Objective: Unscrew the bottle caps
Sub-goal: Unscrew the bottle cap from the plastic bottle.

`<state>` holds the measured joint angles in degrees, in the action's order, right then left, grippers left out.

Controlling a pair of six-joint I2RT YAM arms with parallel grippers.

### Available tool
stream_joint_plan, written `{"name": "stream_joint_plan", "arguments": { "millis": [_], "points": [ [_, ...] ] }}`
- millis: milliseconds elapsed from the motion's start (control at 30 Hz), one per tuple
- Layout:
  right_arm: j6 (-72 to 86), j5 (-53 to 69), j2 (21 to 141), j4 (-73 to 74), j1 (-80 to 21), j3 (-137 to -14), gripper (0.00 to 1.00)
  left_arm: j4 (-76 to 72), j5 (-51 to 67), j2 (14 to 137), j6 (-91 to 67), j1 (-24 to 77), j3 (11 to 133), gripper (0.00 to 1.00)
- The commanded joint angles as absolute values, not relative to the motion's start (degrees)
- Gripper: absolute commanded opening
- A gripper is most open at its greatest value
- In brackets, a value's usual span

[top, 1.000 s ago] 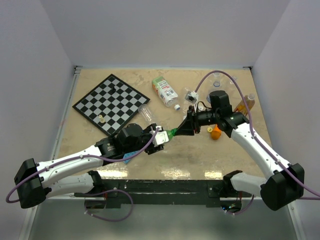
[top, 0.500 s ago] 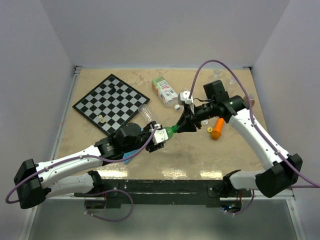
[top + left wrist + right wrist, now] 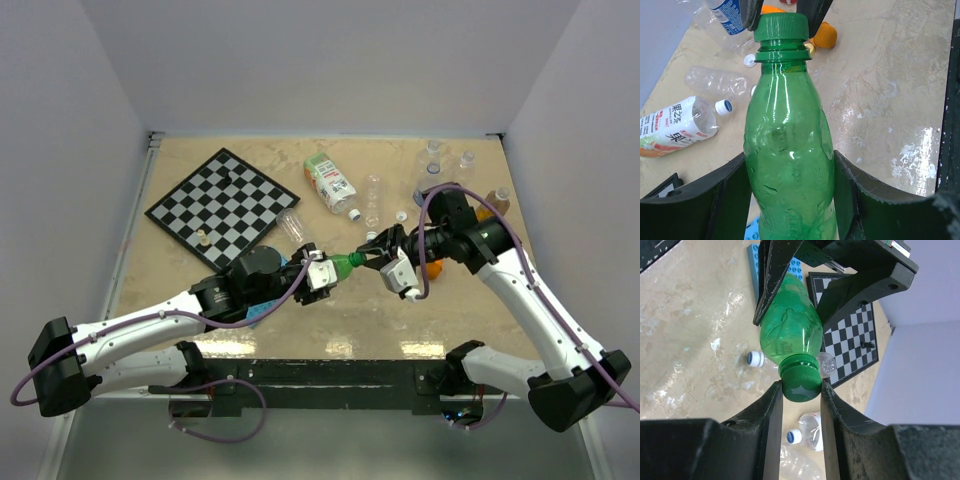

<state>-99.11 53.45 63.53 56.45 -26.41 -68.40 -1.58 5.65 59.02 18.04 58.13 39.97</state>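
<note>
A green bottle (image 3: 341,265) (image 3: 790,135) (image 3: 790,330) is held off the table, lying nearly level. My left gripper (image 3: 322,272) (image 3: 790,167) is shut on its body, one finger on each side. The bottle's green cap (image 3: 781,26) (image 3: 801,382) points right, and my right gripper (image 3: 368,254) (image 3: 801,391) is shut on it, both fingers pressed to its ribbed side. A white labelled bottle (image 3: 330,182) (image 3: 675,130) with a blue-and-white cap (image 3: 724,106) lies on the table behind.
A chessboard (image 3: 222,205) with a few pieces lies at the back left. Clear bottles (image 3: 374,198) lie in the middle, and more stand at the back right (image 3: 432,160). An orange carrot toy (image 3: 432,268) lies under the right arm. A blue block (image 3: 262,312) sits below the left wrist.
The right wrist has rolled round while its gripper stayed on the green cap, and the right arm has swung nearer. The left arm and bottle have held still.
</note>
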Motion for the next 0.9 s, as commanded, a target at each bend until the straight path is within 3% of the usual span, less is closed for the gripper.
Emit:
{"name": "stream_joint_plan", "arguments": {
  "millis": [0,367,667,867],
  "points": [
    [-106.6,52.1,62.0,55.5,-25.0,-68.5,0.00,2.3,5.0,58.8,17.7,57.7,40.3,0.06],
    [-108.9,59.8,60.0,61.3,-21.0,-70.4,0.00,2.4,6.2,58.8,17.7,57.7,40.3,0.06],
    [-106.4,62.0,59.2,60.9,-20.7,-64.7,0.00,2.5,6.4,59.1,17.7,57.7,40.4,0.06],
    [-89.7,62.3,56.9,50.0,-20.6,-61.6,0.00,2.5,5.3,59.2,17.5,57.7,40.3,0.06]
  ]
}}
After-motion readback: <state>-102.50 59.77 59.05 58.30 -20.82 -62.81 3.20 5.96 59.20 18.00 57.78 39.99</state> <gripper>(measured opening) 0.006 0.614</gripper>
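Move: My right fingers already pinch the green bottle's cap, so the cap sits right at that hand. My left hand holds the bottle body, and from it the cap is about 6 cm to the right, 2 cm ahead and 5 cm up. On the table, roughly 20 cm below my right hand, a clear bottle lies some 23 cm ahead and 3 cm to the right, and the orange microphone some 13 cm ahead and 20 cm to the right. After barely any further twist, I pull my right hand about 2 cm to the right and up, away from the bottle neck, and its fingers snap fully shut as the cap leaves them. Then that hand sinks about 2 cm and eases slightly back. My left hand keeps its grip on the bottle and sags about 2 cm, tilting some 5 degrees. ##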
